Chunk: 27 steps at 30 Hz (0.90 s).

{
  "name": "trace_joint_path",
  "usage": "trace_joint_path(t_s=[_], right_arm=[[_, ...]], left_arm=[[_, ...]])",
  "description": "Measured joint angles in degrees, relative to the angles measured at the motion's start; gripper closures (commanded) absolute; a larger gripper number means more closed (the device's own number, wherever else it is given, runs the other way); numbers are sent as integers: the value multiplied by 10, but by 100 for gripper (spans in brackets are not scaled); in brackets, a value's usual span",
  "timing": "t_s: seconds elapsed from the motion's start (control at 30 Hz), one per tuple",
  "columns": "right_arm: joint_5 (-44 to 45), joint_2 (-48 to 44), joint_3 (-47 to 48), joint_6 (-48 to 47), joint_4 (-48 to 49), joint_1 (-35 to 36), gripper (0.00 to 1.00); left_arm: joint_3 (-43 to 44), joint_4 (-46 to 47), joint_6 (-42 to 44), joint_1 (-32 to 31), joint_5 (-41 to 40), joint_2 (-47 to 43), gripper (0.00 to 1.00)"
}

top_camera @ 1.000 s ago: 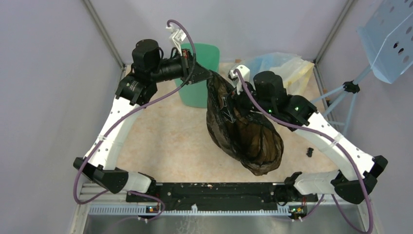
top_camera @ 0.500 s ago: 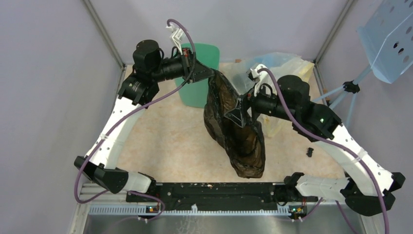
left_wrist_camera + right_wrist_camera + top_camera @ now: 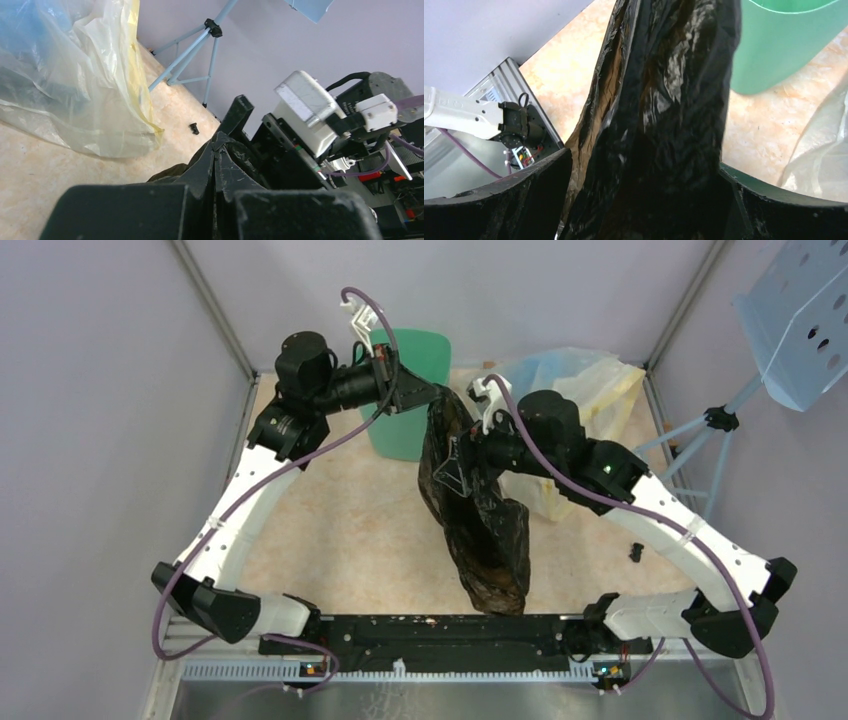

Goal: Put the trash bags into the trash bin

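Note:
The black trash bag [image 3: 480, 530] hangs in a long crinkled drape from my left gripper [image 3: 432, 393], which is shut on its top edge just right of the mint-green trash bin [image 3: 420, 350]. In the left wrist view the fingertips [image 3: 216, 150] pinch the black film [image 3: 167, 172]. My right gripper [image 3: 452, 472] stands open around the bag's upper middle. In the right wrist view the bag [image 3: 664, 100] fills the wide gap between the fingers [image 3: 524, 200], with the bin [image 3: 784, 45] behind it.
Clear and yellowish plastic bags [image 3: 590, 380] lie at the back right, behind my right arm, also seen as a pile [image 3: 65, 75]. A small black piece [image 3: 636, 551] lies on the table at the right. A blue tripod [image 3: 720, 420] stands beyond the right edge.
My right gripper has moved left along the bag and spread wider. The bag has dropped from a wide bulge into a narrow hanging drape. The left arm has barely moved.

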Motion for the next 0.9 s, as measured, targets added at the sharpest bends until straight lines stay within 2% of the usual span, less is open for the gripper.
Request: trace_joint_path(t_s=[0.07,0.13,0.17,0.2,0.23,0.33,0.4,0.47,0.7,0.9], right_arm=[[3,10,0,2,11,6,34],[7,16,0,4,20,11,60],[10,18,0,8,26,12,74],[17,19,0,11,31,13,89],[24,19,0,14,36,14,100],[47,19,0,17,45,14,100],[61,17,-1,18,48,14,100],[81,8,-5,18,49,14,100],[131,-30,-4,13,34,5,100],[157,-51,-1,9,15,-4,100]], left_arm=[[-7,13,-9,0,0,-7,100],[-19,32,-22,0,-1,-16,100],[-27,43,-29,0,-1,-21,95],[-33,52,-34,0,-2,-26,87],[-39,58,-38,0,-2,-29,74],[-43,64,-44,0,-5,-34,31],[-43,57,-27,0,-17,-36,14],[-38,26,-6,0,-48,-41,3],[38,-100,80,33,-194,-44,1],[62,-143,131,61,-311,-42,3]])
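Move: The black trash bag still hangs from the left hand's shut fingers. Its upper part lies between the right hand's open fingers, only 1 cm ahead and 2 cm left of that hand, and about 7 cm back, 3 cm right and 10 cm below the left. From the right hand, the trash bin is some 27 cm ahead, 12 cm left and 22 cm lower; the clear plastic bag is 20 cm ahead, 24 cm right and 27 cm lower. The right fingers close fully on the black bag's upper part while edging just over 1 cm left and forward. The left fingers then open wide and let go, and that hand swings some 10 cm left and 8 cm forward, turning about 35 degrees counter-clockwise. The right keeps its pinch, drawing the bag about 6 cm right and 3 cm up, turning clockwise. ##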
